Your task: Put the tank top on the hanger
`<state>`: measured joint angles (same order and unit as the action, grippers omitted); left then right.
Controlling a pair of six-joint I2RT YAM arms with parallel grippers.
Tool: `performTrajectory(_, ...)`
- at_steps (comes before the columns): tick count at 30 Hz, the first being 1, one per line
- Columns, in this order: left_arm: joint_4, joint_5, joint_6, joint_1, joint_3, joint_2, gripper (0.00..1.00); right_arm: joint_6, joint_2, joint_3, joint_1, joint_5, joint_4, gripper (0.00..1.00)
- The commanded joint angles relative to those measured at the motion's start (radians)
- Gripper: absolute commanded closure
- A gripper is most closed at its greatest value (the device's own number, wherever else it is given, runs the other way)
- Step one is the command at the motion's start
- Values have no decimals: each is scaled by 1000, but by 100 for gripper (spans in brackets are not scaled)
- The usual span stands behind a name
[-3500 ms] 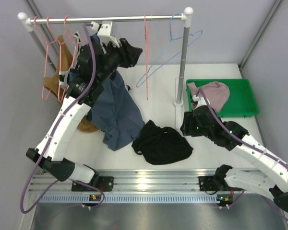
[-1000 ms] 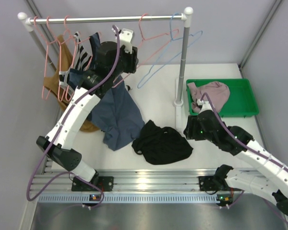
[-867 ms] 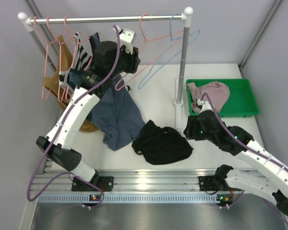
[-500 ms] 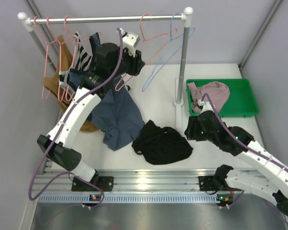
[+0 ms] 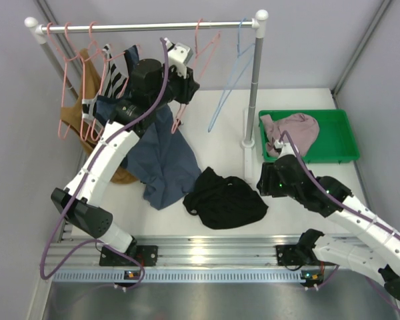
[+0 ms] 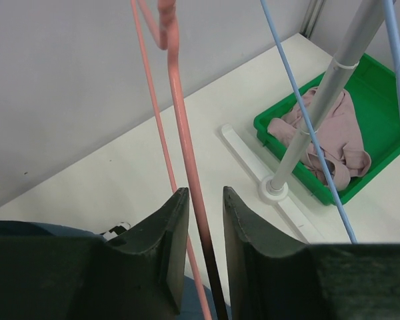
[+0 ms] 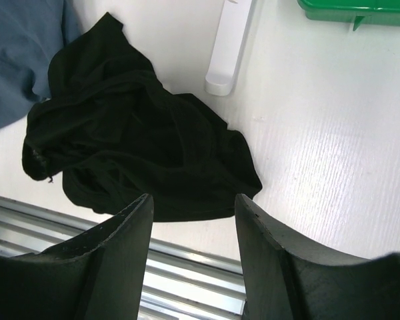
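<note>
The black tank top (image 5: 223, 198) lies crumpled on the table's near middle; it also shows in the right wrist view (image 7: 133, 140). A salmon-pink wire hanger (image 5: 199, 40) hangs by its hook from the rod. My left gripper (image 5: 190, 85) is raised beside it and closing on one of its wires. In the left wrist view the wire (image 6: 183, 127) runs between the narrow jaws of my left gripper (image 6: 203, 193). My right gripper (image 5: 265, 180) is open and empty, hovering above the tank top's right edge; its tips (image 7: 193, 200) frame the fabric's hem.
The rod (image 5: 147, 27) holds several more salmon hangers (image 5: 70, 67) at the left and a light-blue hanger (image 5: 230, 87) near the upright pole (image 5: 253, 87). A slate-blue top (image 5: 163, 160) drapes below my left arm. A green tray (image 5: 347, 150) holds a mauve garment (image 5: 293, 130).
My left gripper has moved down beside the salmon hanger, which has turned edge-on. The light-blue hanger has swung. My right arm has barely shifted.
</note>
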<state>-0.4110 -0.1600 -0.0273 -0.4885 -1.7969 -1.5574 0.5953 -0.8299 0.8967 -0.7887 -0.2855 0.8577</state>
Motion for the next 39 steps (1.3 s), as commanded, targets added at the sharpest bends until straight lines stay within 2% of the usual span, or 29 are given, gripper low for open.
performTrajectory(1,60,-10,3,5,-13,28,69,6,11,2,13,-15,-9,48)
performTrajectory(10,54,20,0,7,-39,22,83,6,18,2,13,-17,-5,47)
performTrajectory(14,64,39,-5,7,-47,23,100,6,18,7,11,-15,-6,47)
performTrajectory(27,107,112,12,7,-82,49,100,0,9,5,13,-17,-16,48)
performTrajectory(34,135,114,10,5,5,126,100,-8,-5,8,13,-12,-26,47)
performTrajectory(39,118,112,-2,7,11,145,100,-9,-15,4,13,-6,-39,48)
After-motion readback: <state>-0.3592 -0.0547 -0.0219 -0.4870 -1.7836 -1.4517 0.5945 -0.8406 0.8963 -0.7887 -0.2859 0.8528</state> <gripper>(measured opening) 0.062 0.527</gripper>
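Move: The pink hanger's near arm already runs between the left hand's open fingers; the hanger's middle is about 7 cm ahead, 1 cm to the right and some 3 cm above. The blue hanger is level with it, roughly 10 cm farther right. The navy top hangs some 9 cm left of the hand, 7 cm back and 18 cm lower. For the idle right hand, the pink hanger is roughly 29 cm ahead, 24 cm left and 25 cm higher. The left fingers shut on the pink hanger's arm, pinching it while the hand stays nearly in place. Keeping that pinch, the left hand raises the hanger about 5 cm and carries it some 3 cm left, easing slightly forward first and then back towards the base, with the fingers tipping up and turning counter-clockwise by under 10 degrees. ##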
